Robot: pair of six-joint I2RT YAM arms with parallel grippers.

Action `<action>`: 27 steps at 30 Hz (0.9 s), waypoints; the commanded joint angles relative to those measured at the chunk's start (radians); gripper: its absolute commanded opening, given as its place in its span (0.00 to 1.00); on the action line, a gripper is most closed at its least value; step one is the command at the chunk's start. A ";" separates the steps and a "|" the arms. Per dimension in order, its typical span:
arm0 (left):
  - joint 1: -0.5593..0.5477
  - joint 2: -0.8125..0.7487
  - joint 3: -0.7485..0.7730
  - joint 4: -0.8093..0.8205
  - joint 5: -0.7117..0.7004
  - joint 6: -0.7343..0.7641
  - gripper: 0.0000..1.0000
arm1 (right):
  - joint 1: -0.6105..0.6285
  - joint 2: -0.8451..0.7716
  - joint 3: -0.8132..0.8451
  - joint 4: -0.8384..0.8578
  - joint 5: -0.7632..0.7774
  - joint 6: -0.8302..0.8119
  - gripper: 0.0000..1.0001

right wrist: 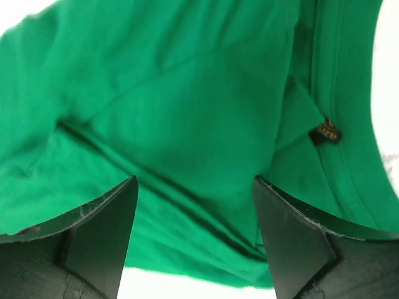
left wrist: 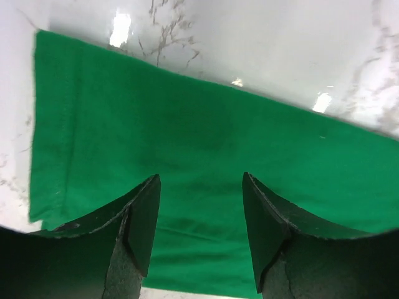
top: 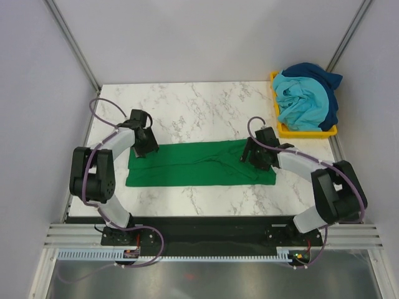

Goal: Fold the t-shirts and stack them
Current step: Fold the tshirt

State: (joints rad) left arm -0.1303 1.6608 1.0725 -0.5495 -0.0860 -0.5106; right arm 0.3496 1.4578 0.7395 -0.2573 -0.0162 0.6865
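Note:
The bright green t-shirt (top: 199, 164) lies flat across the marble table as a long folded band. My left gripper (top: 143, 152) hovers over its left end, open, with only cloth showing between the fingers (left wrist: 142, 224). Over the right end, near the collar, my right gripper (top: 252, 158) also stands open with nothing held. Up close, the green shirt (left wrist: 206, 137) is smooth under the left gripper (left wrist: 199, 212) and creased (right wrist: 187, 93) under the right gripper (right wrist: 196, 218). The light turquoise shirt (top: 298, 99) and the dark blue shirt (top: 319, 76) lie crumpled together.
A yellow plastic bin (top: 305, 132) at the back right corner holds the two crumpled shirts. The marble table (top: 206, 106) shows behind and in front of the green shirt. A small brown label (right wrist: 327, 132) sits at the collar. Grey walls close in on the left and right.

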 commanded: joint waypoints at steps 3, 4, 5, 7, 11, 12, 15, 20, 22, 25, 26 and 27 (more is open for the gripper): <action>0.001 0.129 0.014 0.000 0.081 -0.051 0.61 | -0.018 0.232 0.196 -0.008 0.107 -0.028 0.84; -0.003 0.135 0.007 0.000 0.081 -0.055 0.61 | -0.037 0.296 0.227 -0.017 0.102 -0.027 0.84; -0.005 0.139 -0.002 0.003 0.133 -0.060 0.61 | -0.043 0.326 0.257 -0.014 0.095 -0.021 0.84; -0.011 0.139 -0.032 0.029 0.176 -0.063 0.61 | -0.047 0.419 0.372 -0.017 0.079 -0.004 0.83; -0.018 0.077 -0.158 0.097 0.287 -0.095 0.61 | -0.047 0.623 0.669 -0.057 0.041 0.005 0.82; -0.026 0.059 -0.181 0.114 0.305 -0.109 0.61 | -0.047 0.672 0.830 -0.078 0.032 -0.004 0.82; -0.069 -0.018 -0.273 0.163 0.385 -0.175 0.61 | -0.047 0.887 1.167 -0.132 -0.013 -0.025 0.82; -0.328 -0.128 -0.371 0.247 0.437 -0.379 0.63 | -0.037 1.294 1.677 -0.135 -0.208 0.010 0.81; -0.430 -0.150 -0.388 0.313 0.471 -0.491 0.64 | -0.031 1.396 1.840 -0.050 -0.250 0.040 0.80; -0.521 -0.205 -0.385 0.330 0.511 -0.569 0.64 | -0.031 1.373 1.706 0.247 -0.320 0.093 0.79; -0.535 -0.222 -0.382 0.330 0.522 -0.585 0.65 | -0.028 1.371 1.671 0.298 -0.329 0.093 0.80; -0.549 -0.264 -0.378 0.330 0.523 -0.601 0.65 | -0.024 1.380 1.684 0.320 -0.337 0.090 0.80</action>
State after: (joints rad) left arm -0.6510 1.4918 0.6891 -0.2493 0.3767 -0.9600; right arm 0.3069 2.7960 2.4607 -0.0929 -0.2653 0.7414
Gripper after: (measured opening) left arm 0.646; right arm 0.797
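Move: The folded green t-shirt lies between the hands: its middle is about 24 cm to the right of the left hand, 5 cm back and 3 cm below. From the right hand it is roughly 22 cm left, 3 cm back and a centimetre or so lower. The black size tag sits about 7 cm right and 2 cm ahead of the right hand; the yellow bin is some 24 cm right and 26 cm ahead. Swinging the t-shirt round counter-clockwise between two open grippers: the left hand first sinks 3 cm onto its end, barely travels, then drags it right and back about 27 cm. Meanwhile the right hand, low on the collar end, sweeps it forward some 37 cm, curving left in the later part. Both wrists tilt some 35 degrees, fingertips leading; the fingers stay open. ##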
